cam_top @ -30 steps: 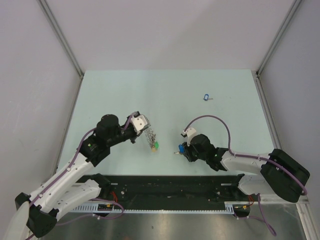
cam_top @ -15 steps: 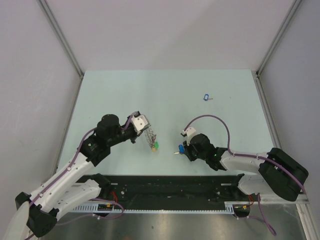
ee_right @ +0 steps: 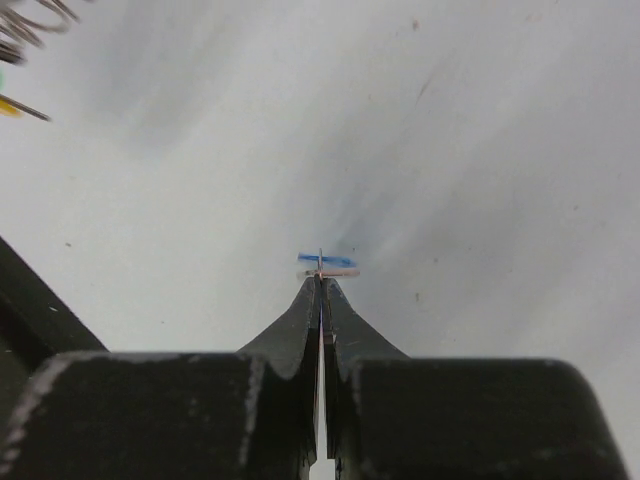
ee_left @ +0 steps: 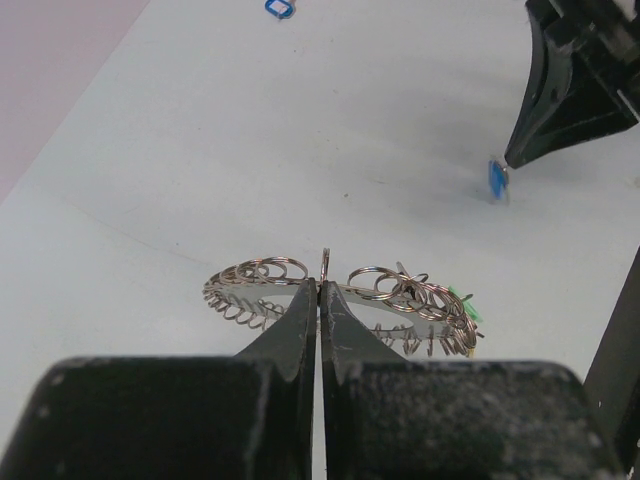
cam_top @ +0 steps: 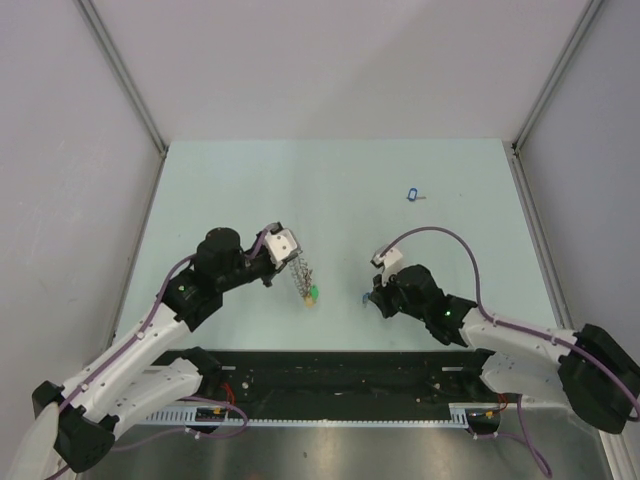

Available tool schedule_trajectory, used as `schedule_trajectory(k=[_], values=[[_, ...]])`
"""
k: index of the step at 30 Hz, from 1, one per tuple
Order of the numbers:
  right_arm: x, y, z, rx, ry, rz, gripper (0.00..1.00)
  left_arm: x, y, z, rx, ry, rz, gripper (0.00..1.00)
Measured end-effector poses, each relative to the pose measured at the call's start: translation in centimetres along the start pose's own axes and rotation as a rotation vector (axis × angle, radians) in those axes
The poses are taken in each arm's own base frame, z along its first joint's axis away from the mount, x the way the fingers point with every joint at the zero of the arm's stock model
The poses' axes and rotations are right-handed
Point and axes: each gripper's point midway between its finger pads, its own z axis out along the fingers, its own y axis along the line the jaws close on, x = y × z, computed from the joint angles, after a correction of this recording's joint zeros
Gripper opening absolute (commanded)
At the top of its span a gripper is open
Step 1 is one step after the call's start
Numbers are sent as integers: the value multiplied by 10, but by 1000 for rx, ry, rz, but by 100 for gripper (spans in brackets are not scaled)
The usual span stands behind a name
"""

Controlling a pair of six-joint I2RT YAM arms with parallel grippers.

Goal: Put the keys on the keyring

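Note:
My left gripper (cam_top: 291, 263) is shut on the keyring (cam_top: 305, 279), a large silver ring fringed with small rings and green and yellow tags, held well above the table. In the left wrist view the ring (ee_left: 250, 283) lies flat across the tips of my left gripper (ee_left: 320, 288). My right gripper (cam_top: 372, 296) is shut on a blue-tagged key (cam_top: 365, 296), right of the keyring. The right wrist view shows the blue tag (ee_right: 327, 261) edge-on at the tips of my right gripper (ee_right: 321, 284). The left wrist view also shows this key (ee_left: 496, 180). A second blue-tagged key (cam_top: 412, 195) lies on the table at the far right.
The pale green table (cam_top: 220, 190) is walled by grey panels with metal posts at the back corners. The black rail (cam_top: 330, 385) with the arm bases runs along the near edge. The keyring's edge and tags show at the right wrist view's top left (ee_right: 22, 20).
My right arm has swung its elbow out to the right and the gripper has risen slightly with the blue key, whose tag now looks smaller. The left arm and keyring have not moved.

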Motion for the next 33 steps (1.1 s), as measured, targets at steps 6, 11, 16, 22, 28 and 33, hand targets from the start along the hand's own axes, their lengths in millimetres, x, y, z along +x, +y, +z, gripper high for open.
schedule_trajectory(k=[6,11,16,22,28,33], values=[[-43,1,-26,-36,-126,-28,0,-1,-3,0,16,-7,0,0],[-80,4,-47,-68,-226,-81,0,-4,-7,0,43,-21,3,0],[-103,7,-59,-104,-279,-135,0,-4,-16,5,108,-23,18,0],[-155,18,-66,-141,-338,-224,0,-19,-18,16,191,-16,41,0],[-213,17,-68,-172,-402,-310,0,-44,-12,23,225,-66,117,0],[-213,18,-65,-217,-380,-380,0,-49,-12,23,238,-88,165,0]])
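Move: The middle of the keyring, held in the left fingers, is about 14 cm to the left of the right hand, which already pinches the blue-tagged key, roughly level fore-and-aft and some 12 cm higher. The green tag hangs lower, about 12 cm left, 4 cm back and 7 cm up. A loose blue key lies on the table roughly 30 cm ahead and 12 cm right. From the left hand, the held key is about 15 cm right, 3 cm back and 17 cm below. Up by some 21 cm, with the last part also bearing about 6 cm forward and 3 cm left, the right hand carries the pinched key away from the table towards the keyring, its fingers tipping up and turning counter-clockwise. The left hand, still gripping the ring, slides about 4 cm right and then rises 3 cm, turning some 15 degrees clockwise. ##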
